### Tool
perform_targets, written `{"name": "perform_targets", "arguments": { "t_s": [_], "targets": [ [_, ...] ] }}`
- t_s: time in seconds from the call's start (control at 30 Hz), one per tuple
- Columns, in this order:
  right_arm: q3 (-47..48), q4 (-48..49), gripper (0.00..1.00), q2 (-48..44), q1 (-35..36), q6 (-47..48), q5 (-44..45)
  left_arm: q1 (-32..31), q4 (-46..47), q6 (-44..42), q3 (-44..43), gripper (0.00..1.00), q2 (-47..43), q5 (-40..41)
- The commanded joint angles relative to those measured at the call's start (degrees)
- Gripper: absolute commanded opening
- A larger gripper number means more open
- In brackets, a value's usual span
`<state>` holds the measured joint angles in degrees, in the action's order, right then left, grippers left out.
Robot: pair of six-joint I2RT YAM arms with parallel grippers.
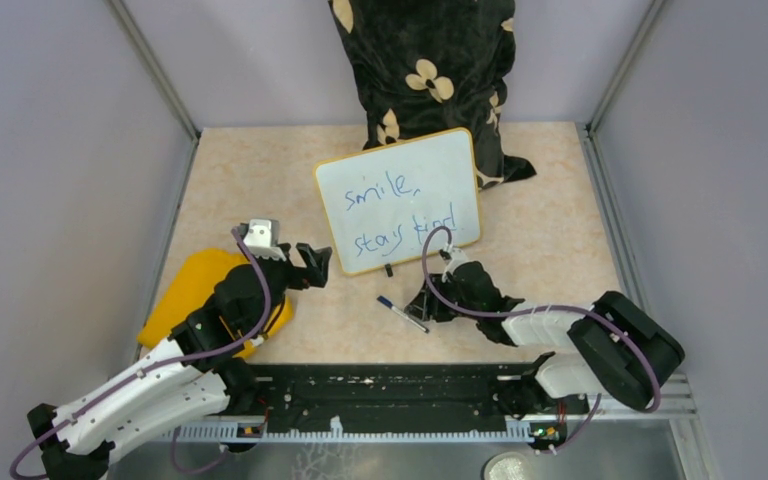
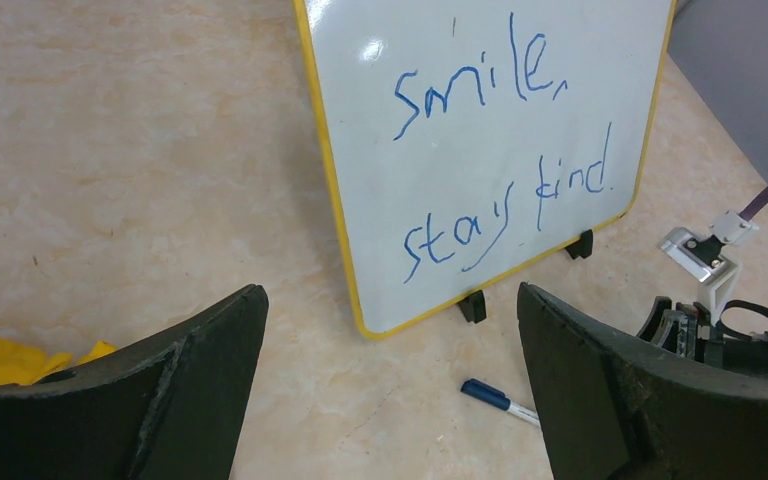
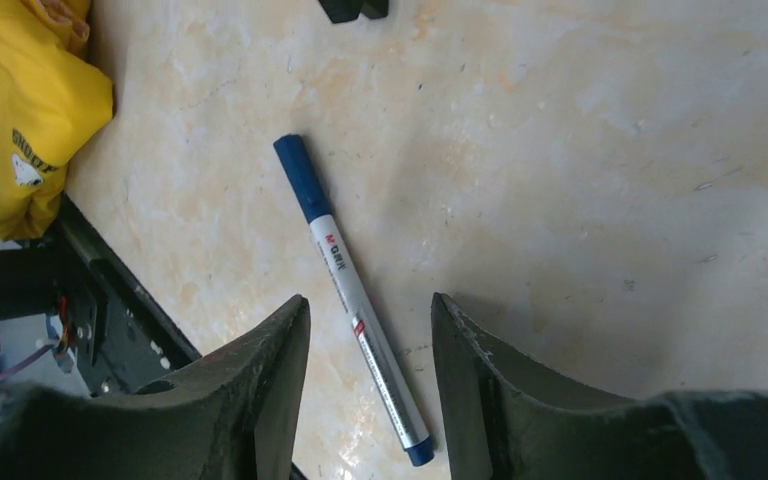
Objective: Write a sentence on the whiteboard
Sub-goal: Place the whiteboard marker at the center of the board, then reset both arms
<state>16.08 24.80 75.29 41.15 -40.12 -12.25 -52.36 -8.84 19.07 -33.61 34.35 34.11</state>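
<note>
The whiteboard (image 1: 400, 195) (image 2: 480, 150) stands tilted at the back middle of the table, leaning on its two black feet. The sentence (image 1: 390, 210) (image 2: 500, 170) is on it in blue marker, in two lines: "smile, stay kind". A blue-capped marker (image 1: 402, 314) (image 2: 500, 400) (image 3: 350, 290) lies flat on the table in front of the board. My right gripper (image 1: 430, 305) (image 3: 369, 297) is open just over the marker's rear half, with a gap on each side of it. My left gripper (image 1: 322, 265) (image 2: 390, 300) is wide open with nothing in it, left of the board.
A yellow cloth (image 1: 190, 290) (image 2: 10, 360) (image 3: 20, 100) lies at the left under my left arm. A black floral cloth hangs behind the board. The black base rail (image 1: 390, 400) runs along the near edge. Grey walls enclose the table.
</note>
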Motion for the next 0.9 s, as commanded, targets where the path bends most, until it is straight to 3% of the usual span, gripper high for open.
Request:
{"name": "perform_targets", "arguments": {
  "t_s": [0.0,0.27,0.53,0.87],
  "targets": [
    [-1.4,-2.7,0.51,-1.9,-2.2,1.1,4.0,-0.1,-1.0,-1.4,-0.9,0.99,-0.2,1.6],
    [-3.7,-8.2,0.63,-8.8,-8.3,2.2,5.2,0.0,-2.1,0.5,-1.1,0.99,0.1,2.0],
    [-2.4,-19.5,0.75,-22.0,-10.6,3.9,11.8,0.0,-4.6,4.3,-3.0,0.99,3.2,5.0],
    [7.9,-35.7,0.84,-35.8,-10.5,4.1,30.2,0.0,-15.0,27.7,-6.5,0.99,9.0,12.4]
  ]
}}
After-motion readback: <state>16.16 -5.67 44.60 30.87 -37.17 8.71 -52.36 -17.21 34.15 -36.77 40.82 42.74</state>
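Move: The whiteboard marker already lies on the table under the right hand's part-open fingers, its middle about 2 cm to the left, 1 cm back and 2 cm below. From that hand, the whiteboard's middle is some 30 cm ahead and 3 cm left, its left black foot roughly 12 cm ahead and 5 cm left, and its right black foot about 16 cm ahead and 10 cm right. From the left hand, the marker lies about 17 cm right, 5 cm back and 23 cm below. Leaving the marker behind, the right hand sweeps about 12 cm to its right and some 4 cm forward, staying low at first and then rising about 4 cm, mostly late, while it turns clockwise some 25 degrees and its fingers go on opening from under half to about four fifths. The empty left hand, fingers still wide open, sinks a couple of centimetres beside the board and drifts slightly left, turning a little counter-clockwise and tipping down. ##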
